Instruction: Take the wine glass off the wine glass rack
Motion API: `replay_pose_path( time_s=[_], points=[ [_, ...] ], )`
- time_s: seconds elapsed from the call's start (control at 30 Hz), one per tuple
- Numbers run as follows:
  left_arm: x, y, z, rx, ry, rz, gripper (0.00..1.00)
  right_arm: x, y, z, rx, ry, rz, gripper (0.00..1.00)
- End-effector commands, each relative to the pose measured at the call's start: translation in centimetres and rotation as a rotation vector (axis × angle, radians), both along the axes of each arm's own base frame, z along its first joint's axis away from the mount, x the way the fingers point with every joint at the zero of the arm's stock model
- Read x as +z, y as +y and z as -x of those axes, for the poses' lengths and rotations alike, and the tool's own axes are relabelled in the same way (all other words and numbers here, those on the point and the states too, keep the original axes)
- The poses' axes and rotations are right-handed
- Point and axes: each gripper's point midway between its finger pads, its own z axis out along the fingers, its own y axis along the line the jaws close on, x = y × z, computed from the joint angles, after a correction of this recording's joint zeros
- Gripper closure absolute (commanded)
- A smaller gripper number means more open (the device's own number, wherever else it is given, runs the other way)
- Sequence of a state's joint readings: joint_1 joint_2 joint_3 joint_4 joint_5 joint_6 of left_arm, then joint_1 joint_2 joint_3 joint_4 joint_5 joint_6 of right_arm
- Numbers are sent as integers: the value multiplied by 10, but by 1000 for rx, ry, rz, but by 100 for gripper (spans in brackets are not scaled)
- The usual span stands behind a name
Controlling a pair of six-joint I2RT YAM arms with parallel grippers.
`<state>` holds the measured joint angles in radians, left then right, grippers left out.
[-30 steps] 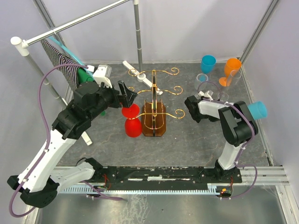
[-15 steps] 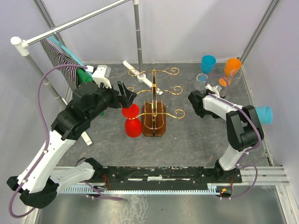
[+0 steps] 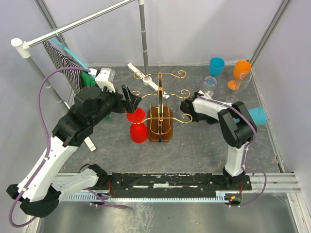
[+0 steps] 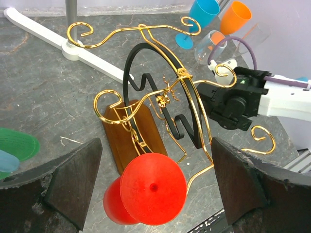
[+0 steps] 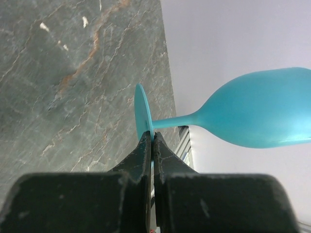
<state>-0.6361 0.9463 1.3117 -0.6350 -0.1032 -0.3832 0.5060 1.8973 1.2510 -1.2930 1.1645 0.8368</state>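
Note:
The wine glass rack (image 3: 161,127), gold wire on a brown wooden base, stands mid-table. A red wine glass (image 3: 138,131) hangs upside down from its left arm. In the left wrist view the red wine glass (image 4: 153,187) shows its round foot toward the camera. My left gripper (image 3: 130,99) is open just left of the rack, with its fingers (image 4: 73,187) wide on either side of that foot and not touching it. My right gripper (image 5: 153,135) is shut on the foot rim of a teal wine glass (image 5: 262,114), held sideways near the table's right edge (image 3: 258,115).
Teal (image 3: 216,65), orange (image 3: 240,72) and clear (image 3: 210,85) glasses stand at the back right. A grey pole frame (image 3: 73,25) with a striped cloth (image 3: 63,63) fills the back left; its white foot (image 3: 148,80) lies behind the rack. The right arm's black joint (image 3: 187,108) is close to the rack's right scroll.
The right arm has swung its black joint left toward the rack, and the teal glass has shifted slightly left. The left arm and red glass have not moved.

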Motion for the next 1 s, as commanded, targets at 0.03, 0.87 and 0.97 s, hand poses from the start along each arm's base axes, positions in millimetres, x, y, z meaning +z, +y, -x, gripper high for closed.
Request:
replay_pose_path(
  time_s=[0.03, 0.87, 0.97],
  points=[
    [14, 9, 3, 5, -68, -24, 1, -2, 9, 1, 10, 1, 24, 100],
    [19, 12, 3, 9, -83, -28, 1, -52, 49, -15, 105, 214, 49, 99],
    [21, 13, 4, 10, -87, -25, 1, -55, 51, -16, 109, 232, 60, 99]
  ],
)
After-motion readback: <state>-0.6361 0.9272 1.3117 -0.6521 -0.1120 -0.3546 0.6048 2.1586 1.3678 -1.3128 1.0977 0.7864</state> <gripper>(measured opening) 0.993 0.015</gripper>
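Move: Open table right of the rack, the likely set-down spot, lies about 11 cm below the right hand and 5 cm to its left. The tall clear glass stands some 8 cm ahead and 3 cm right of that hand, the short clear glass about 13 cm ahead and 7 cm left, and the rack roughly 27 cm left, about level fore and aft. From the left hand the spot lies some 31 cm right, 3 cm ahead, 36 cm below. Lowering the light-blue wine glass towards the table, the right hand sinks about 5 cm while travelling some 4 cm left towards the rack. Its shut fingers keep pinching the glass by the edge of its foot, bowl out to the right, and the wrist tips about 10 degrees forward and down. ##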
